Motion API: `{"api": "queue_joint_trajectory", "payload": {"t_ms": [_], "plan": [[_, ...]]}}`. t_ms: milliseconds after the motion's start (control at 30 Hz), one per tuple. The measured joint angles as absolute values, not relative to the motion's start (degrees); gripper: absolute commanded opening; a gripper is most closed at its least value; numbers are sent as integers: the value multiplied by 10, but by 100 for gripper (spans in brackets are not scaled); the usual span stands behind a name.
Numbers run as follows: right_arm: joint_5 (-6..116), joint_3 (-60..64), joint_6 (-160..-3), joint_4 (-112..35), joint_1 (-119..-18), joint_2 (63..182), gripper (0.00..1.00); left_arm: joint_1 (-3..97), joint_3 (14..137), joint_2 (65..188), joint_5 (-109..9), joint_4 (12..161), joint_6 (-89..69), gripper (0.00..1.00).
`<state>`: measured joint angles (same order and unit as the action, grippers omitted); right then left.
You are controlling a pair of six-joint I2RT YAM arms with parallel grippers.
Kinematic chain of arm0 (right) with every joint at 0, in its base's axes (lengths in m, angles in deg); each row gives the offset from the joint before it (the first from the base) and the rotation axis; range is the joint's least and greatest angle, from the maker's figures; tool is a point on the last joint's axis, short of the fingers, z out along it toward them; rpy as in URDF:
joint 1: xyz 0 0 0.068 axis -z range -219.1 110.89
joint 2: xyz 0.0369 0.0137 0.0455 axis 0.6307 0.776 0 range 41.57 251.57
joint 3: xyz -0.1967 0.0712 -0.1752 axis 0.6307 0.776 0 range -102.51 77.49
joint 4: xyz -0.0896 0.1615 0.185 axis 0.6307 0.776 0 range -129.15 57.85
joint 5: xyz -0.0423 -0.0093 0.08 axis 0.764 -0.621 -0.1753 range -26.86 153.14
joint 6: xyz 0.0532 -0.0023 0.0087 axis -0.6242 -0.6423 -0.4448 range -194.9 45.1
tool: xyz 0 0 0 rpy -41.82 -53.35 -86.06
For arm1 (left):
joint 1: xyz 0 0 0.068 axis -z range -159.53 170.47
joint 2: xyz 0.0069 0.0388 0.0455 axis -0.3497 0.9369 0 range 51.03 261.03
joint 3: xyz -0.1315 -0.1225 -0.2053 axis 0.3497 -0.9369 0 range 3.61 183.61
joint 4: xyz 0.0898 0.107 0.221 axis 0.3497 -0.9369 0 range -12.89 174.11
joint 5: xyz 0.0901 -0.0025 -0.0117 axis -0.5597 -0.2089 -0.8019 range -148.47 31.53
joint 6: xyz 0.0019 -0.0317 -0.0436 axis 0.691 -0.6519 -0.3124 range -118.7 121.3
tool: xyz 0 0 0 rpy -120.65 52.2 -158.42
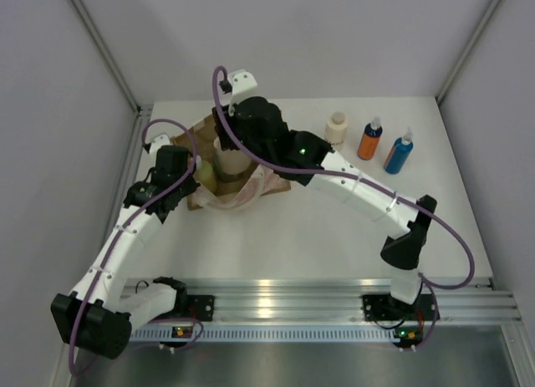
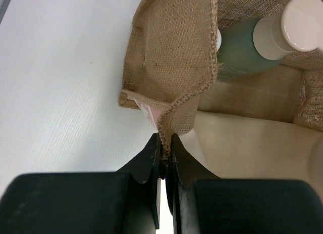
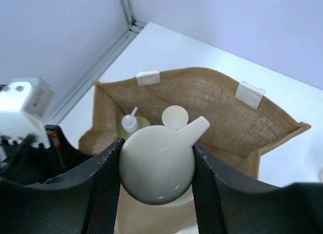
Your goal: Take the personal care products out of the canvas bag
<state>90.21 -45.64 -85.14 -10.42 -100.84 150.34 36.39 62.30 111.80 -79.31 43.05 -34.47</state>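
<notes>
The canvas bag (image 1: pixel 219 186) lies open at the back left of the table. My left gripper (image 2: pixel 166 143) is shut on the bag's (image 2: pixel 171 57) woven rim, holding it up. My right gripper (image 3: pixel 157 145) is shut on the round cream cap of a beige bottle (image 3: pixel 156 168) with a pointed nozzle, above the bag's mouth (image 3: pixel 217 102). Inside the bag are a grey-green bottle (image 2: pixel 242 49) and a yellow-green bottle (image 3: pixel 132 127). On the table to the right stand a cream bottle (image 1: pixel 336 129), an orange bottle (image 1: pixel 369 140) and a blue bottle (image 1: pixel 399 152).
Grey wall panels close in the table on the left, back and right. A metal frame post (image 1: pixel 125 170) runs close beside the bag on the left. The arms' mounting rail (image 1: pixel 318 299) lines the near edge.
</notes>
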Motion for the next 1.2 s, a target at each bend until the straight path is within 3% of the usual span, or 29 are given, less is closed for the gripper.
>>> {"api": "queue_joint_trajectory", "payload": {"t_ms": [367,667,933,1200], "plan": [[840,-431,-883,-95,-914,1354,0,364,623,1121,-793,430,-345,0],[914,-194,-874,-95,-758,1120,0,365,623,1124,-793,431,-344,0],[872,32,-911,-81,-575,1109,0,365,623,1126,-789,431,-340,0],[824,168,-927,-110,-445,1082,0,365,623,1128,-789,431,-337,0]]}}
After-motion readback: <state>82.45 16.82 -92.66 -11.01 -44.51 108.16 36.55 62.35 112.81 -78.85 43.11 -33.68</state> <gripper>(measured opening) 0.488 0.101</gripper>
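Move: The pump bottle is already in my right hand, held up over the bag. The bare table spot it goes to lies about 47 cm to the right, 2 cm ahead and some 38 cm below. The blue bottle stands roughly 10 cm beyond that spot; the orange bottle is 8 cm left of the blue one and 3 cm farther out, and the white bottle another 11 cm left and 3 cm farther out. From my left hand the spot is some 60 cm right, 4 cm ahead and 20 cm below. I swing the beige pump bottle by its head away from the bag, about 45 cm to the right in a fast arc, rising some 13 cm at first, then sinking nearly 30 cm towards the bare table on the near side of the blue bottle. On the way my right wrist turns about 50 degrees clockwise and tips down, fingers keeping their hold; my left hand keeps pinching the bag's rim. ##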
